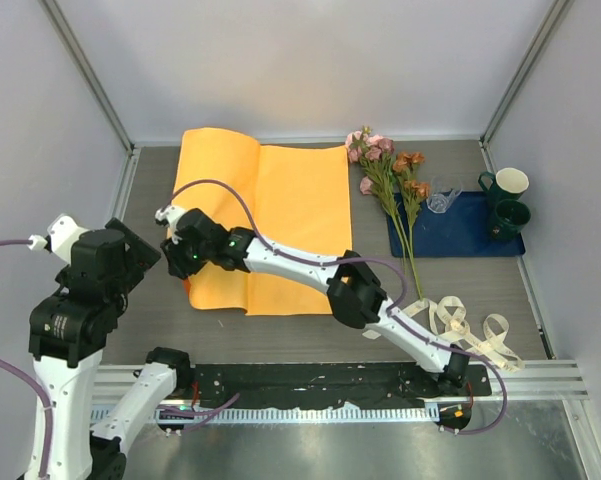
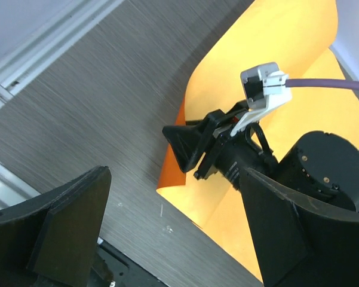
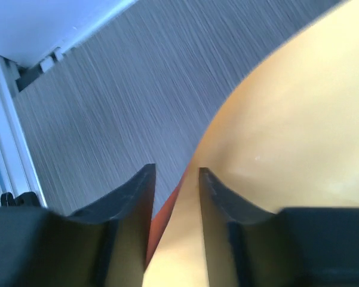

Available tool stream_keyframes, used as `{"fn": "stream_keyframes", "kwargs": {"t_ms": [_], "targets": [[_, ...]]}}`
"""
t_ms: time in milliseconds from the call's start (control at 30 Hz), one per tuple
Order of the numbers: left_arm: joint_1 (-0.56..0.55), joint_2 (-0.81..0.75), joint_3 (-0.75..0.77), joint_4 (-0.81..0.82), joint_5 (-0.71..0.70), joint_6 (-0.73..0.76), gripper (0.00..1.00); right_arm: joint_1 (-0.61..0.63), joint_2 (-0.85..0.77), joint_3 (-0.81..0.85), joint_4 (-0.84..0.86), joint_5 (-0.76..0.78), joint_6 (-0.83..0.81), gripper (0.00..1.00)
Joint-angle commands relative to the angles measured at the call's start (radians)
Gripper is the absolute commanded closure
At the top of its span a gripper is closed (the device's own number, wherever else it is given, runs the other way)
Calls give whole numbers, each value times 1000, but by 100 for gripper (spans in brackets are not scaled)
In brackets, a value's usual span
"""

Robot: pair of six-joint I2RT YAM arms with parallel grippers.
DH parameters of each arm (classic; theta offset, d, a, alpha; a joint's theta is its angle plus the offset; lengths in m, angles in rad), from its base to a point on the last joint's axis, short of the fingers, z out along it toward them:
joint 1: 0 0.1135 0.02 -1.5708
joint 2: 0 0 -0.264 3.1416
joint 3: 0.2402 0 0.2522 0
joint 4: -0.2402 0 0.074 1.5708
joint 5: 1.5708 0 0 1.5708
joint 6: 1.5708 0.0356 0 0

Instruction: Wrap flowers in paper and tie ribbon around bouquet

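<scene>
The orange paper (image 1: 280, 200) lies on the table, its left part lifted in a curl. My right gripper (image 1: 183, 258) reaches across it to the left edge. In the right wrist view the jaws (image 3: 176, 170) stand slightly parted, with the paper's edge (image 3: 287, 119) running between them. My left gripper (image 1: 138, 252) hangs just left of the paper, wide open and holding nothing (image 2: 176, 176); it looks at the right gripper (image 2: 194, 149) and the paper (image 2: 275, 36). The flowers (image 1: 385, 165) lie to the right of the paper. The ribbon (image 1: 470, 325) is coiled at the front right.
A blue tray (image 1: 460, 240) at the right holds two green mugs (image 1: 508, 185) (image 1: 510, 218) and a clear cup (image 1: 442, 198). White walls and metal frame posts close in the table. A black rail (image 1: 310, 385) runs along the near edge.
</scene>
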State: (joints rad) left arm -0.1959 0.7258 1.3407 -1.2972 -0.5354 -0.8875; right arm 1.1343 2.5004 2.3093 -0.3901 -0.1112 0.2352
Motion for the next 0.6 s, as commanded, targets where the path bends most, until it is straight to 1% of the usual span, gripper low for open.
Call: {"fn": "stream_keyframes", "kwargs": {"t_ms": [0, 33, 67, 100, 133, 167, 200, 233, 267, 300, 333, 367, 400, 433, 467, 500, 533, 567], "targets": [[3, 41, 74, -33, -75, 76, 6, -34, 66, 180, 10, -154, 87, 50], [3, 56, 87, -45, -74, 102, 5, -53, 10, 144, 8, -171, 142, 46], [3, 70, 94, -48, -68, 110, 5, -71, -33, 96, 5, -192, 170, 40], [1, 99, 94, -47, -34, 122, 4, -93, -99, 37, 5, -218, 190, 38], [3, 109, 86, -19, -12, 133, 4, -137, -163, -116, 5, -214, 205, 36], [1, 119, 74, 2, 14, 133, 4, -158, -310, -201, 5, -187, 202, 32], [3, 133, 36, 31, 78, 131, 4, -180, -383, -290, 4, -86, 204, 30], [3, 142, 17, 106, 110, 131, 4, -223, -452, -467, 5, -41, 226, 27], [3, 153, -9, 148, 148, 131, 4, -244, -586, -549, 8, -7, 246, 24], [4, 199, -30, 220, 217, 130, 4, -263, -639, -626, 8, 14, 260, 23], [3, 230, -32, 249, 260, 128, 5, -283, -699, -769, 8, 34, 274, 23], [6, 263, -31, 278, 302, 130, 5, -288, -800, -842, 8, 50, 300, 22], [4, 303, -29, 342, 343, 137, 5, -286, -861, -914, 8, 64, 314, 22], [6, 375, -26, 369, 418, 146, 5, -285, -915, -1068, 20, 77, 341, 22], [4, 420, -22, 380, 428, 144, 4, -284, -967, -1146, 70, 79, 407, 22], [6, 455, -15, 384, 423, 140, 4, -284, -1071, -1209, 85, 79, 452, 22], [6, 509, -17, 394, 426, 140, 4, -286, -1115, -1317, 98, 74, 493, 22], [6, 524, -32, 410, 423, 142, 3, -285, -1168, -1379, 167, 56, 536, 22]]}}
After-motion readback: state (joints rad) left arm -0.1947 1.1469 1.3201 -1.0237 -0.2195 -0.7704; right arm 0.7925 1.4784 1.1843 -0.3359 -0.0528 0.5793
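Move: The right fingers are still at the paper's raised left edge; the paper's middle lies about 19 cm to their right, 9 cm ahead and 8 cm below. The flowers are some 49 cm to the right and 13 cm ahead of that hand, the blue tray about 63 cm right and 9 cm ahead. From the high left hand the paper's middle is roughly 17 cm ahead, 22 cm right and 26 cm down. Right hand opens, freeing the paper's edge, and sweeps 30 cm right; left reaches 12 cm forward, rightward, sinking. ##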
